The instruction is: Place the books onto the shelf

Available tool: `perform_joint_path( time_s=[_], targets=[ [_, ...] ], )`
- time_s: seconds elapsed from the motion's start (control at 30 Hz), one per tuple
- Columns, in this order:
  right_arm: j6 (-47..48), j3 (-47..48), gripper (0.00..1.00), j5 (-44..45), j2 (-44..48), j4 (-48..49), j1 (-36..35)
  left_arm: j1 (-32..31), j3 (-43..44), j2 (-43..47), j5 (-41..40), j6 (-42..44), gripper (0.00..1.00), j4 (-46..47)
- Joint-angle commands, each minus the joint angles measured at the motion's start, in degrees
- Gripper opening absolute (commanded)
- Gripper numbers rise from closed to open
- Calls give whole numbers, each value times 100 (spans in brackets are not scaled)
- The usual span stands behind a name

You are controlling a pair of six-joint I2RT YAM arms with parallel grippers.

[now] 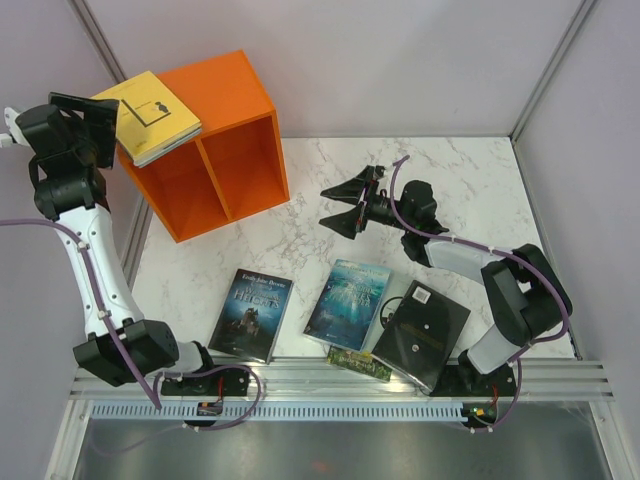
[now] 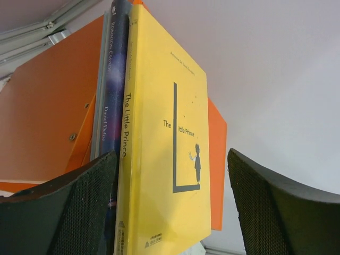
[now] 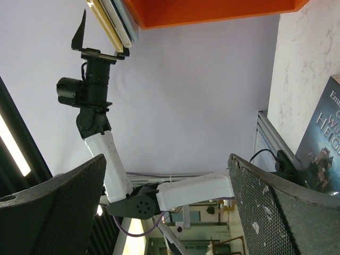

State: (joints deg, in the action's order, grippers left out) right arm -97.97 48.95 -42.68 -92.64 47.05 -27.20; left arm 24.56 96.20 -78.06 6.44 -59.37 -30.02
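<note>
The orange shelf [image 1: 215,150] stands at the back left, openings facing the table. On its top lies a stack of books with a yellow book [image 1: 150,115] uppermost. In the left wrist view that yellow book [image 2: 159,159] lies against a dark purple one [image 2: 110,90]. My left gripper [image 1: 103,125] is open around the stack's edge, and a gap separates the right finger [image 2: 281,212] from the yellow cover. On the table lie a dark blue book [image 1: 250,313], a teal book [image 1: 347,303], a black book [image 1: 420,333] and a green-gold book [image 1: 360,362]. My right gripper [image 1: 350,205] hovers open and empty.
A marble tabletop [image 1: 400,170] lies between grey walls, with an aluminium rail [image 1: 300,380] along its near edge. The green-gold book sits partly under the black one at that edge. In the right wrist view the left arm [image 3: 106,159] reaches up to the shelf [image 3: 212,10].
</note>
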Motion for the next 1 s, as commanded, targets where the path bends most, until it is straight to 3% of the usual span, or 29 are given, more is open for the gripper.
perform_joint_path(
  time_s=[0.0, 0.33, 0.53, 0.7, 0.83, 0.97],
  targets=[
    [208, -61, 98, -83, 27, 60, 4, 49, 513, 89, -282, 636, 87, -232],
    [560, -70, 98, -83, 62, -354, 13, 76, 1576, 440, -899, 1516, 89, -1269],
    [692, -105, 98, -66, 18, -460, 13, 67, 1351, 792, 1287, 1561, 82, -770],
    [745, -184, 98, -22, -8, -460, 4, -47, 129, 1275, 2799, 1262, 70, 442],
    [762, -359, 98, 14, 18, -407, 4, -502, -523, 1312, 3275, 1472, 40, 550],
    [683, -526, 98, 57, 44, -240, 4, -856, -1024, 1294, 3295, 1613, 20, 445]
  ],
)
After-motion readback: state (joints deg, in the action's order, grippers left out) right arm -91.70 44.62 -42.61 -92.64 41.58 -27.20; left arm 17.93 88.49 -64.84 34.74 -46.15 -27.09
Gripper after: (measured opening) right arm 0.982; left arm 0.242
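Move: The left hand stands open at the spine side of the yellow book, whose middle lies about 6 cm ahead, 7 cm to the right and 2 cm below. The dark blue book is right under the yellow one, 2 to 3 cm lower. The orange shelf carrying the stack has its middle some 9 cm ahead, 17 cm right and 20 cm down. From the right hand the yellow book is roughly 15 cm ahead, 40 cm left and 13 cm higher. No new contact can be made out: the left hand, already open, draws away from the yellow book's spine, back about 9 cm while climbing 10. Then it swings some 15 cm right, turning about 35 degrees clockwise and nearly shutting its fingers as it drops 7 cm towards the book's near edge, overhanging the shelf front. The right hand, wide open, sinks about 5 cm. ##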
